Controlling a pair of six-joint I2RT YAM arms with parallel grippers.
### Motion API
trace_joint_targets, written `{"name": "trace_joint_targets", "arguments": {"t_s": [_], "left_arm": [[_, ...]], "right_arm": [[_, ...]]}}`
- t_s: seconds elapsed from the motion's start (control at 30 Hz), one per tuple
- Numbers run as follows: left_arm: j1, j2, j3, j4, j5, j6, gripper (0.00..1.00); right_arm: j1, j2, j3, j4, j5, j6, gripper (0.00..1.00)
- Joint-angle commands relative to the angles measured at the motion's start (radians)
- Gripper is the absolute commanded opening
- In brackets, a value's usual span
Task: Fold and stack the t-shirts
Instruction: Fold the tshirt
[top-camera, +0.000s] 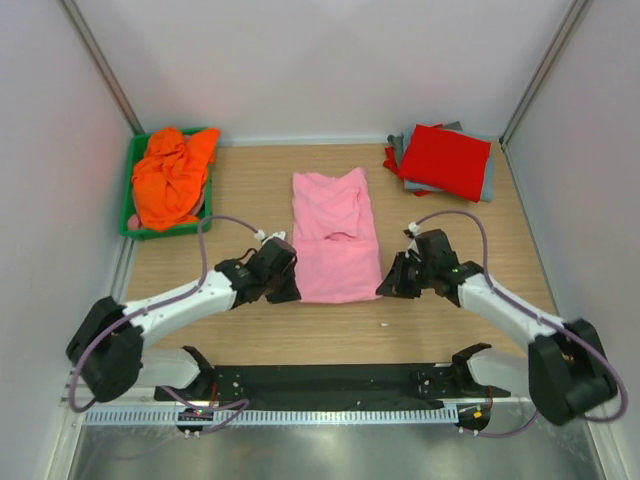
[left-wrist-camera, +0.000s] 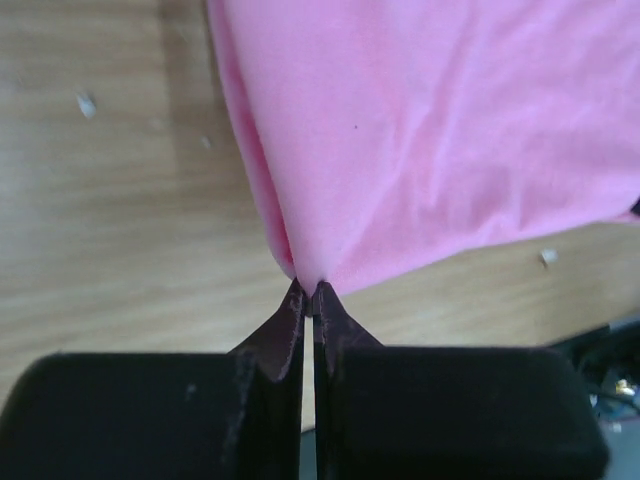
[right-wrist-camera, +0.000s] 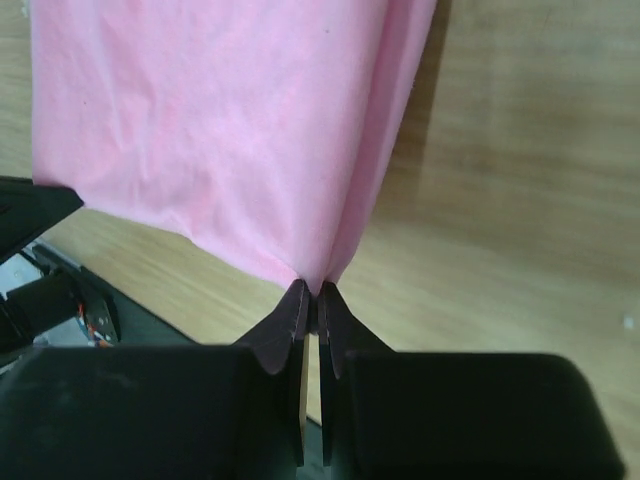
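The light pink t-shirt (top-camera: 335, 235) lies partly folded in the middle of the table. My left gripper (top-camera: 287, 292) is shut on its near left corner; the left wrist view shows the pink cloth (left-wrist-camera: 440, 130) pinched at my gripper's tips (left-wrist-camera: 309, 290). My right gripper (top-camera: 385, 288) is shut on the near right corner; the right wrist view shows the pink cloth (right-wrist-camera: 230, 130) pinched at my gripper's tips (right-wrist-camera: 312, 290). The bright orange t-shirt (top-camera: 172, 178) is bunched in a green bin. A folded red t-shirt (top-camera: 445, 160) tops a grey one (top-camera: 488, 178) at the back right.
The green bin (top-camera: 128, 215) stands at the back left against the left wall. White walls enclose the wooden table on three sides. A black base plate (top-camera: 320, 380) lies along the near edge between the arm bases.
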Motion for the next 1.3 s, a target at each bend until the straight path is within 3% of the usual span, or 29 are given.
{"name": "trace_joint_targets", "arguments": {"t_s": [0.0,0.23,0.4,0.8,1.1,1.27], "left_arm": [[-0.111,-0.187,-0.037,-0.147,-0.082,-0.093,0.00],[-0.261,-0.511,-0.089,-0.353,-0.137,-0.265,0.00],[-0.267,-0.610,-0.009,-0.503,-0.180,-0.279,0.00],[-0.220,-0.374,0.368,-0.606,-0.324,-0.089,0.00],[0.074,-0.226,0.368,-0.451,-0.038,0.059,0.00],[0.150,-0.114,0.396,-0.401,0.084,0.105,0.00]], "right_arm": [[0.014,-0.244,-0.034,-0.230,0.041,0.027,0.01],[0.028,-0.655,-0.057,-0.472,-0.035,0.167,0.02],[0.030,-0.734,0.050,-0.581,-0.008,0.196,0.02],[0.030,-0.412,0.353,-0.564,0.150,0.075,0.01],[0.028,-0.208,0.430,-0.500,0.176,0.028,0.01],[0.025,-0.115,0.477,-0.495,0.210,0.000,0.01]]}}
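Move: Both hands already pinch the near corners of the folded pink t-shirt, about 5 cm above the table. From the left hand, the shirt's far end lies some 32 cm ahead and 7 cm right, its middle crease about 16 cm ahead and 9 cm right. From the right hand, the far end is about 32 cm ahead and 10 cm left, the crease 16 cm ahead and 8 cm left; the red stack stands some 36 cm ahead and 18 cm right. Keeping their pinch on the two near corners, both hands draw the t-shirt back towards the bases about 10 cm while climbing nearly as much. They then swing forward again about 10 cm, still rising before easing down slightly, and carry the held edge over the shirt towards its far end, finishing roughly 13 cm higher than they began, fingers shut throughout. ##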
